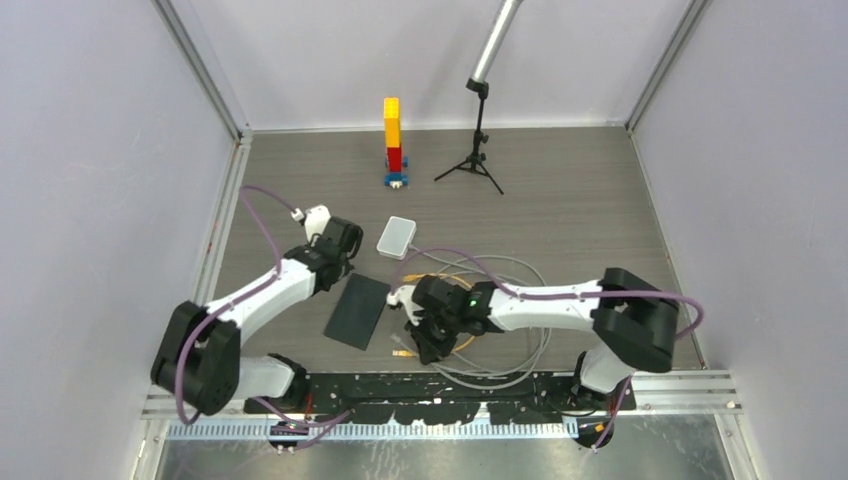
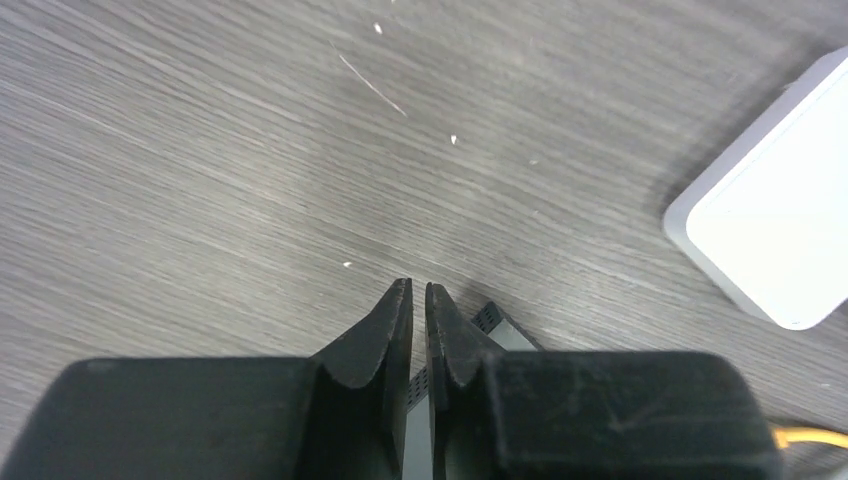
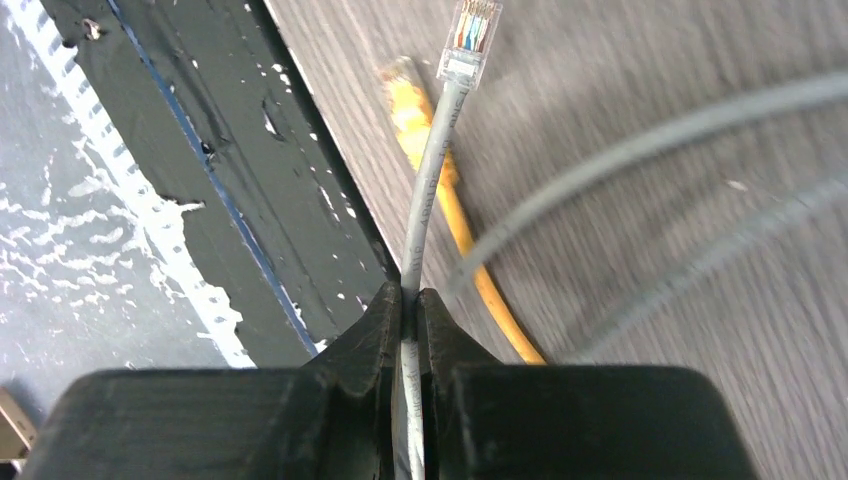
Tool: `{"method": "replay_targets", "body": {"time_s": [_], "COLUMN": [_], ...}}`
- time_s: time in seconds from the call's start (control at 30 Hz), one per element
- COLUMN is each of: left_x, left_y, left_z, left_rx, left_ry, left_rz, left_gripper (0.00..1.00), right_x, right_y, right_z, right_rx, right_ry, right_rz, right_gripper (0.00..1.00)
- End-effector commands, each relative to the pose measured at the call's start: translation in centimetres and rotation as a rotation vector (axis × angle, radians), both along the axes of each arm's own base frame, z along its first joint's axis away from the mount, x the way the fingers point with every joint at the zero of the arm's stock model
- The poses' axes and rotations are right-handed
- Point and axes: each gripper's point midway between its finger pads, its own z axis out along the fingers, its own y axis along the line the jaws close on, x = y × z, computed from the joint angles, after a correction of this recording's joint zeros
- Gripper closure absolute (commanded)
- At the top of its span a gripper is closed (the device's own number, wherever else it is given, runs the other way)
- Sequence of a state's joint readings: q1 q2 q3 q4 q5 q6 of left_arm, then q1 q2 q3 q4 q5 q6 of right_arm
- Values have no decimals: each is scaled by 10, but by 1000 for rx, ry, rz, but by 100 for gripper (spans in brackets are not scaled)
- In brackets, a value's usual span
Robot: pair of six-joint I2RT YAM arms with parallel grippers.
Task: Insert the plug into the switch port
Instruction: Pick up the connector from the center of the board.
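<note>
The small white box (image 1: 397, 237) lies flat on the table; in the left wrist view its corner (image 2: 770, 230) shows at the right edge. The switch port in its side cannot be made out. My left gripper (image 1: 347, 258) (image 2: 418, 288) hovers just left of the box, its fingers together with only a hairline gap and nothing between them. My right gripper (image 1: 428, 345) (image 3: 411, 293) is near the table's front edge, shut on a grey cable (image 3: 425, 190). The clear plug (image 3: 470, 38) sticks out well ahead of the fingertips.
A flat black device (image 1: 357, 311) (image 2: 495, 322) lies beside the left gripper. A yellow cable (image 3: 450, 190) with its own plug lies beside the grey one. Loose grey loops (image 1: 520, 340) trail right. A brick tower (image 1: 393, 140) and tripod (image 1: 478, 150) stand at the back.
</note>
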State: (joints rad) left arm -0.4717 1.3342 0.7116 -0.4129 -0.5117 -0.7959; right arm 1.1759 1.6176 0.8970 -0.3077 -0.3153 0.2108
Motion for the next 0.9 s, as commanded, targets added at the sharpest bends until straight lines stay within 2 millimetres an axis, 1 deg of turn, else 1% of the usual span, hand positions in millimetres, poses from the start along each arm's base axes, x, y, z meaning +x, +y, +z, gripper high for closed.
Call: {"method": "replay_targets", "body": {"time_s": [0.0,0.1,0.17,0.27,0.33,0.4,0.5,0.63,0.77,0.83,0.87], "left_x": [3,1,1,4,6,10,20,30,37,38,38], "left_y": [22,30,32,30,29,28,26,21,4,-10,-19], "left_z": [38,52,58,67,73,78,89,97,106,114,118], "left_rx": [85,106,106,89,79,78,93,107,50,-2,-29], "left_ry": [-106,-142,-165,-207,-240,-276,-323,-339,-376,-402,-415], "left_rz": [31,51,57,40,30,16,-4,-30,-112,-182,-232], "left_gripper": [86,82,80,76,71,69,68,68,68,68,69], "right_x": [21,34,44,56,63,71,83,88,88,88,89], "right_y": [-5,-13,-20,-26,-26,-25,-18,-7,-1,-2,-3], "right_z": [26,39,45,53,56,55,50,39,32,36,42], "right_rx": [110,166,199,249,285,304,330,349,350,347,353], "right_ry": [-58,-87,-106,-138,-163,-180,-208,-204,-201,-211,-224], "right_rz": [-125,-195,-240,-280,-302,-326,-351,-335,-288,-280,-283], "right_gripper": [100,100,100,100,100,99,100,100,99,99,99]}}
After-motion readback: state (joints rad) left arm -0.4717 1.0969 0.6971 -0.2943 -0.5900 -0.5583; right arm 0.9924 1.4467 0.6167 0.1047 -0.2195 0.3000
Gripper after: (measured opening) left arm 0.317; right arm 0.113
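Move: The black switch lies about 10 cm ahead and 13 cm to the left of the right hand, 2 cm below it, with its port edge facing right. The yellow plug is roughly 4 cm to the right hand's left, 1 cm ahead and 3 cm down. From the left hand, the switch's middle is some 9 cm back, 3 cm right and 4 cm below; the white box stands about 7 cm ahead and 10 cm right, 4 cm down. Still pinching the grey cable just behind its clear plug, the right hand goes forward about 8 cm along the switch's port side, arching up some 4 cm and down again; it veers right, then eases partly back left, turning nearly 20 degrees clockwise. The left hand lifts about 8 cm away from the switch, opens its fingers partway and tips them outward. ##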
